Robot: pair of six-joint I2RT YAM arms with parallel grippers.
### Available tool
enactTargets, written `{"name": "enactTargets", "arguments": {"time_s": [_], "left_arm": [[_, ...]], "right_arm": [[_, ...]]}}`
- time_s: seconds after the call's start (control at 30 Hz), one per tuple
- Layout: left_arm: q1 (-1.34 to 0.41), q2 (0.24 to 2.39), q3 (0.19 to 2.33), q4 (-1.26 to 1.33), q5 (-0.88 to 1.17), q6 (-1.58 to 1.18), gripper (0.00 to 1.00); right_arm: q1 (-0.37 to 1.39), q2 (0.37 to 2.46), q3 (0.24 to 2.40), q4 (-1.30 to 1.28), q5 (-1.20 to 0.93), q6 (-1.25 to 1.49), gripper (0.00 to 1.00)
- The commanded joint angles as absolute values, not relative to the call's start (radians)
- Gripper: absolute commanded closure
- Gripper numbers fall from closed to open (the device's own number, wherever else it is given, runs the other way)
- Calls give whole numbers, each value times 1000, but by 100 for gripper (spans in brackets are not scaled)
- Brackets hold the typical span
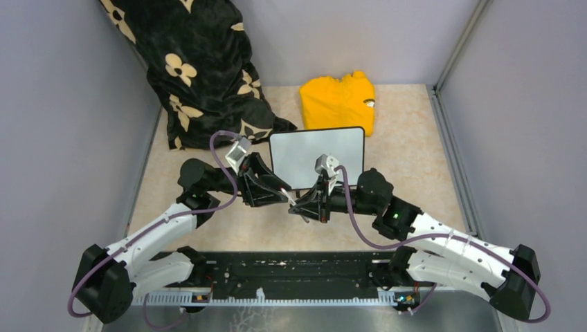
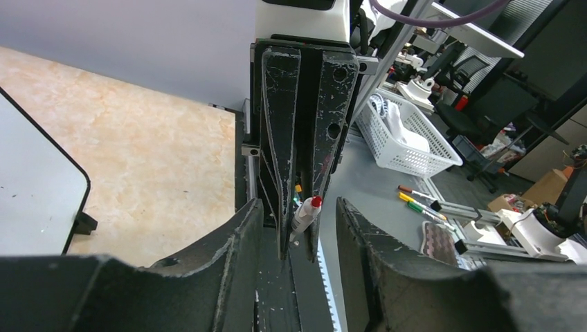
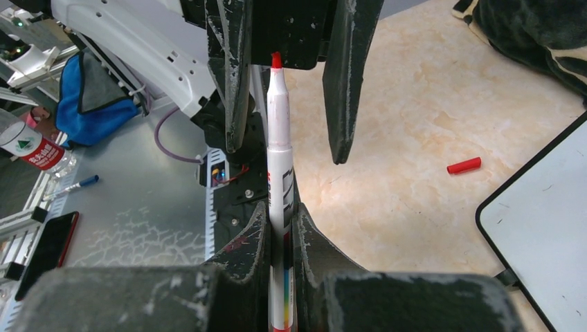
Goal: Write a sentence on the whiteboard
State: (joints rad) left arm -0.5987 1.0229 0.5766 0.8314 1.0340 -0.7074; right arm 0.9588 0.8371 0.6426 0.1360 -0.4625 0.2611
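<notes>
The whiteboard [image 1: 317, 158] lies flat mid-table with a black rim and a blank white face; no sentence is in view on it. Its corners also show in the wrist views [image 2: 34, 187] [image 3: 547, 214]. My right gripper [image 1: 303, 207] [image 3: 280, 211] is shut on a slim white marker [image 3: 280, 159] with its red tip bare. The marker points toward my left gripper [image 1: 289, 196] [image 2: 299, 207]. The left jaws stand open on either side of the marker's tip end [image 2: 306, 214], with a gap on both sides. Both grippers meet just in front of the board's near edge.
A small red cap [image 3: 464, 165] lies loose on the beige tabletop near the board's corner. A folded yellow garment [image 1: 338, 102] sits behind the board. A black flowered blanket [image 1: 201, 69] is heaped at the back left. Grey walls close in three sides.
</notes>
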Motion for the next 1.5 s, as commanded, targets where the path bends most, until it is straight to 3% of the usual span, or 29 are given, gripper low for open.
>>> {"name": "enactTargets", "arguments": {"time_s": [0.0,0.13,0.27,0.47,0.53,0.67,0.77,1.17,1.33,1.47], "left_arm": [[-601,1030,605,876,1073,-708,52],[-600,1037,607,876,1077,-709,60],[-600,1053,620,861,1084,-717,75],[-601,1052,614,867,1085,-721,86],[-601,1050,614,872,1086,-723,85],[-600,1042,609,874,1084,-726,65],[-601,1039,609,873,1083,-728,63],[-607,1031,605,881,1083,-730,83],[-609,1029,602,879,1082,-726,99],[-612,1020,595,881,1066,-724,100]], "right_arm": [[954,847,663,211,-477,249,100],[954,856,664,215,-475,255,100],[953,856,665,214,-471,255,100],[954,857,660,215,-469,259,100],[954,857,660,212,-472,261,100],[954,855,664,204,-472,263,100],[954,852,664,205,-467,265,100],[956,870,665,210,-451,275,100],[956,872,664,210,-452,278,100],[955,870,667,204,-448,287,100]]}}
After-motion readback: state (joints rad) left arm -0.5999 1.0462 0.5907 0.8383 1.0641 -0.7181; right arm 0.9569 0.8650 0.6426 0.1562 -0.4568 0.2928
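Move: The uncapped marker, held nib-up in my right hand, has its middle about 2 cm back, 2 cm right and 2 cm below my left hand point; its nib end already stands between my half-open left fingers. From my right hand, the marker's middle is about 1 cm ahead, left and above. The whiteboard is some 21 cm ahead of my left hand, 10 cm right and 20 cm lower; the red cap lies roughly 17 cm ahead, 11 cm left and 27 cm lower. I hold my left hand in place, drifting under half a centimetre, and shut its fingers from half open round the upper barrel, just below the nib. I ease them apart a little, then close again and finish pinching the marker. My right hand keeps its grip lower down and holds still. ##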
